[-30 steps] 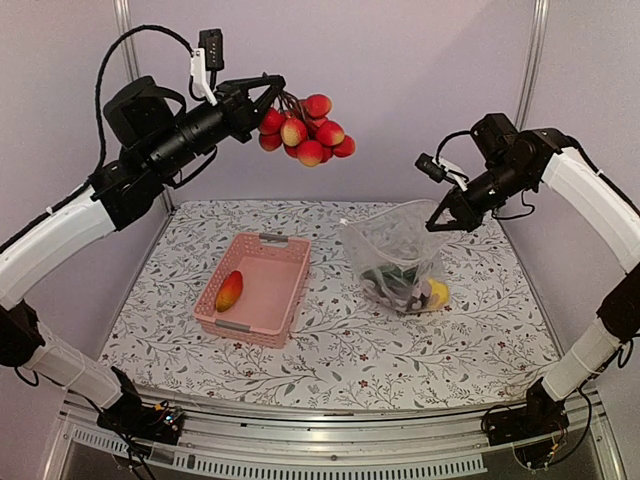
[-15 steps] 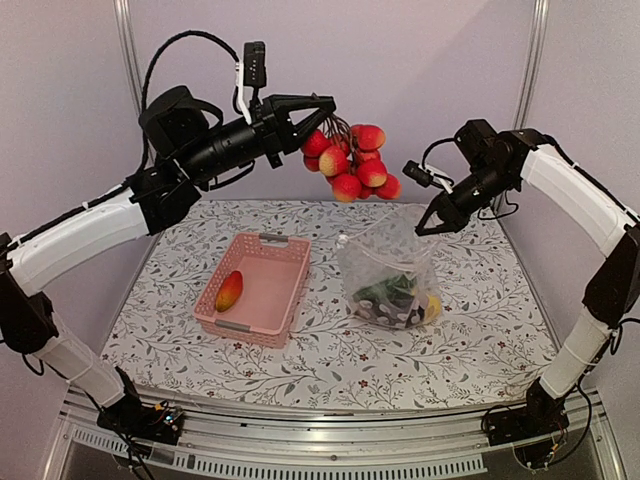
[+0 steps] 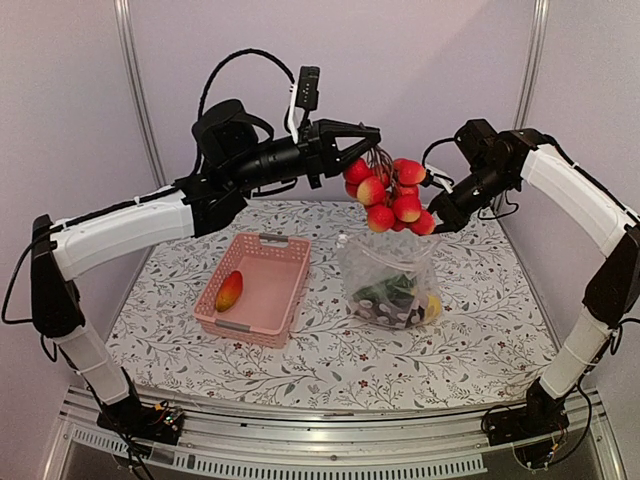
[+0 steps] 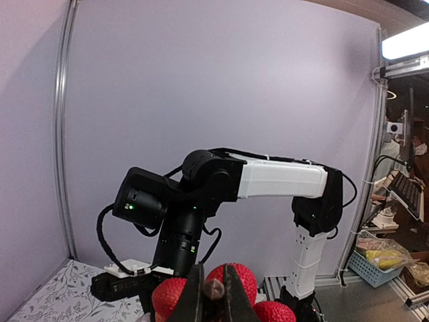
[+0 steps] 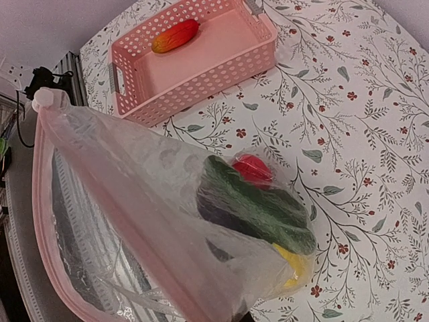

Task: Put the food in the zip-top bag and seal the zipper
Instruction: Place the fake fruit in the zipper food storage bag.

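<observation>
A bunch of red berries [image 3: 392, 197] hangs from my left gripper [image 3: 372, 152], which is shut on its brown stem [image 4: 215, 289] high above the table. The bunch hovers just over the mouth of the zip-top bag [image 3: 388, 262]. My right gripper [image 3: 438, 221] is shut on the bag's upper right corner and holds it upright, its bottom resting on the table. Inside lie green [image 5: 263, 204], red [image 5: 251, 168], dark purple and yellow [image 5: 295, 263] food pieces. The pinkish zipper [image 5: 38, 201] runs along the open mouth. My right fingers are hidden behind the plastic in the right wrist view.
A pink lattice basket [image 3: 296, 292] stands left of the bag and holds one orange-red fruit [image 3: 229, 290]; the right wrist view shows that fruit [image 5: 175, 35] too. The floral tablecloth [image 3: 470, 330] covers the table. Metal frame posts stand at the back corners.
My left arm has swung right with the berry bunch, from above the basket to just over the bag's mouth. The right gripper lowered the bag's corner slightly, then held still.
</observation>
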Robot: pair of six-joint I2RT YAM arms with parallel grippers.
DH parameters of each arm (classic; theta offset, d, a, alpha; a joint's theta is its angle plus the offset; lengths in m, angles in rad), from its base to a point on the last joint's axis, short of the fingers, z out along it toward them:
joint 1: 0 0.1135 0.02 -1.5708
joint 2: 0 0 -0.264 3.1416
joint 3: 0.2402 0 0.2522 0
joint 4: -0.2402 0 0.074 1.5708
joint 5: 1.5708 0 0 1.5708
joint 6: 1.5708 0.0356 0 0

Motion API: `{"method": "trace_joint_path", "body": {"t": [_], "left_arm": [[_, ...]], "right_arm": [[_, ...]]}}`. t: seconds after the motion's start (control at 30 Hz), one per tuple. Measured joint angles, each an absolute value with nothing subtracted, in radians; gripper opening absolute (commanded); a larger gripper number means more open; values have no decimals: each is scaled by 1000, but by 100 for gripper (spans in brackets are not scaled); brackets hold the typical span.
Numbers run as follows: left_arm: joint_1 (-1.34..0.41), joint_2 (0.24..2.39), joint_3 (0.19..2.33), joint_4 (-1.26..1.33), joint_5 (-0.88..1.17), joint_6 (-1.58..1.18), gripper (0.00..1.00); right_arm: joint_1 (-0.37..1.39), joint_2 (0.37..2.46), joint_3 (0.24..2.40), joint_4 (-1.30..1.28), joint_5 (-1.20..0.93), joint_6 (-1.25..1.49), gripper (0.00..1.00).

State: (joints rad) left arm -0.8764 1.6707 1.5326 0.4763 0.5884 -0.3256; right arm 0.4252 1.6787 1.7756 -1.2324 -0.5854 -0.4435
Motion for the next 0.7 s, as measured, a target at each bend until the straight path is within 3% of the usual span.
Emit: {"method": "trace_joint_path", "body": {"t": [0.7], "left_arm": [[-892,1814,1615,316,555,-229,0]], "right_arm": [[425,1637,1763,-1228,-555,-440,2]]}}
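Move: The bag's open mouth, where the red fruit bunch already in the left fingers is going, lies about 22 cm below the left hand, some 6 cm to its right and 2 cm ahead. The food in the bag's bottom is roughly 42 cm down, 9 cm right and level fore and aft; the pink basket sits at that depth, 25 cm left, also level. From the right hand, pinching the rim, the mouth's middle is about 9 cm left, 4 cm back and 2 cm lower. Down and to the right, drifting a little forward, the left hand lowers the red fruit bunch some 8–9 cm in all towards the bag's mouth, sinking faster after a gentle start. Its fingers keep their pinch on the stems and dip about 10 degrees, while the right hand goes on holding the rim almost still. ##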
